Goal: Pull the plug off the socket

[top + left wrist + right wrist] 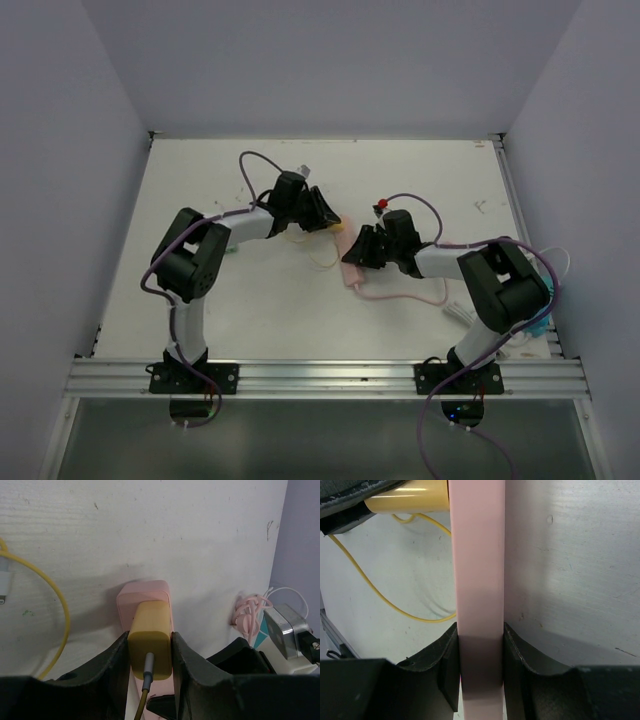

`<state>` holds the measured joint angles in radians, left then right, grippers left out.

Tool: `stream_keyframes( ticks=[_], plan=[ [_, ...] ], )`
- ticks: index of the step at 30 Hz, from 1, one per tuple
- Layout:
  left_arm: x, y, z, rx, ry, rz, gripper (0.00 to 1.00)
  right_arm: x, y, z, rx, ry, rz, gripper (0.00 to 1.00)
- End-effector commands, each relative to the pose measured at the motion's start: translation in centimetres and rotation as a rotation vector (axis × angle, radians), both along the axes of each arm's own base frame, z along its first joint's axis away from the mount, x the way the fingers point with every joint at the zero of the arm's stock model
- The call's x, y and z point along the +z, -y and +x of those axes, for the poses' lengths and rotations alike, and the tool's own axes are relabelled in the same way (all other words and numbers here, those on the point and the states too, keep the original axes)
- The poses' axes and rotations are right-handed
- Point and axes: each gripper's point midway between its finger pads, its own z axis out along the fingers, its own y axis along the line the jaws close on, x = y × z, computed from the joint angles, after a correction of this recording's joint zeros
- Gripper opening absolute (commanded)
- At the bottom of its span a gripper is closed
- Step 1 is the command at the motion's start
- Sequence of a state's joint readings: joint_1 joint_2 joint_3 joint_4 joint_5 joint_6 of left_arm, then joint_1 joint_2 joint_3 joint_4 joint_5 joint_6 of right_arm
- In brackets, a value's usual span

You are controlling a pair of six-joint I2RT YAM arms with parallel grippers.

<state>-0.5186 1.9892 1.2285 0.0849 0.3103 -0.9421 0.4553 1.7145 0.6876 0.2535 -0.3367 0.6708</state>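
A yellow plug [150, 640] with a yellow cable sits pushed against a pink socket strip [145, 592]. My left gripper [150, 655] is shut on the plug's two sides. In the right wrist view the pink socket strip [479, 580] runs up between the fingers of my right gripper [480, 670], which is shut on it. There the plug [415, 497] meets the strip's left face at the top. In the top view my left gripper [325, 215] and right gripper [355, 250] are close together at the table's middle, with the strip [351, 272] below them.
A loose yellow cable [320, 262] loops on the white table [430, 180]. The strip's pink cable [400, 297] trails right. A coiled pink cable [248, 615] lies near the right edge. A small red item [381, 206] sits behind the right gripper.
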Motion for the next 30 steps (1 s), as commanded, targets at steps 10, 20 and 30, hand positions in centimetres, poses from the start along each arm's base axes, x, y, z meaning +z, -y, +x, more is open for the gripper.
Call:
stream_keyframes(
  ticks=[10,20,30],
  plan=[
    [6.8,-3.4,1.0,0.050,0.096,-0.120,0.00,-10.3,8.8,-10.4,-0.083,-0.455,-0.421,0.00],
    [8.2,-4.7,-0.4,0.112,0.117,-0.154,0.00,-10.6,9.6,-10.4,-0.132,-0.467,-0.449,0.00],
    [9.2,-5.5,-1.2,0.179,0.145,-0.227,0.00,-10.6,10.2,-10.1,-0.179,-0.470,-0.460,0.00]
  ],
)
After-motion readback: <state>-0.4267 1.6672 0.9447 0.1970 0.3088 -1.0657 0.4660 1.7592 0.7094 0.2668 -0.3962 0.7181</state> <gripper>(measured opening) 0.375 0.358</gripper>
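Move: The left fingers already grip the yellow plug, still in the far end of the pink socket; the socket's middle lies about 7 cm back, 4 cm right and 4 cm below them. The yellow cable loop is some 8 cm left and 2 cm back, and the green block about 26 cm left and 5 cm back, both on the table roughly 7 cm below. The right fingers hold the socket near its middle, with the plug about 8 cm ahead, 4 cm left and 4 cm higher. Pull the left gripper left by about 5 cm, easing back some 3 cm, with the plug kept pinched, then lift it sharply about 5 cm as the plug comes free, turning slightly counter-clockwise. Keep the right grip on the socket as it is drawn about 2 cm left and 1 cm back, then let that hand come back slightly. ##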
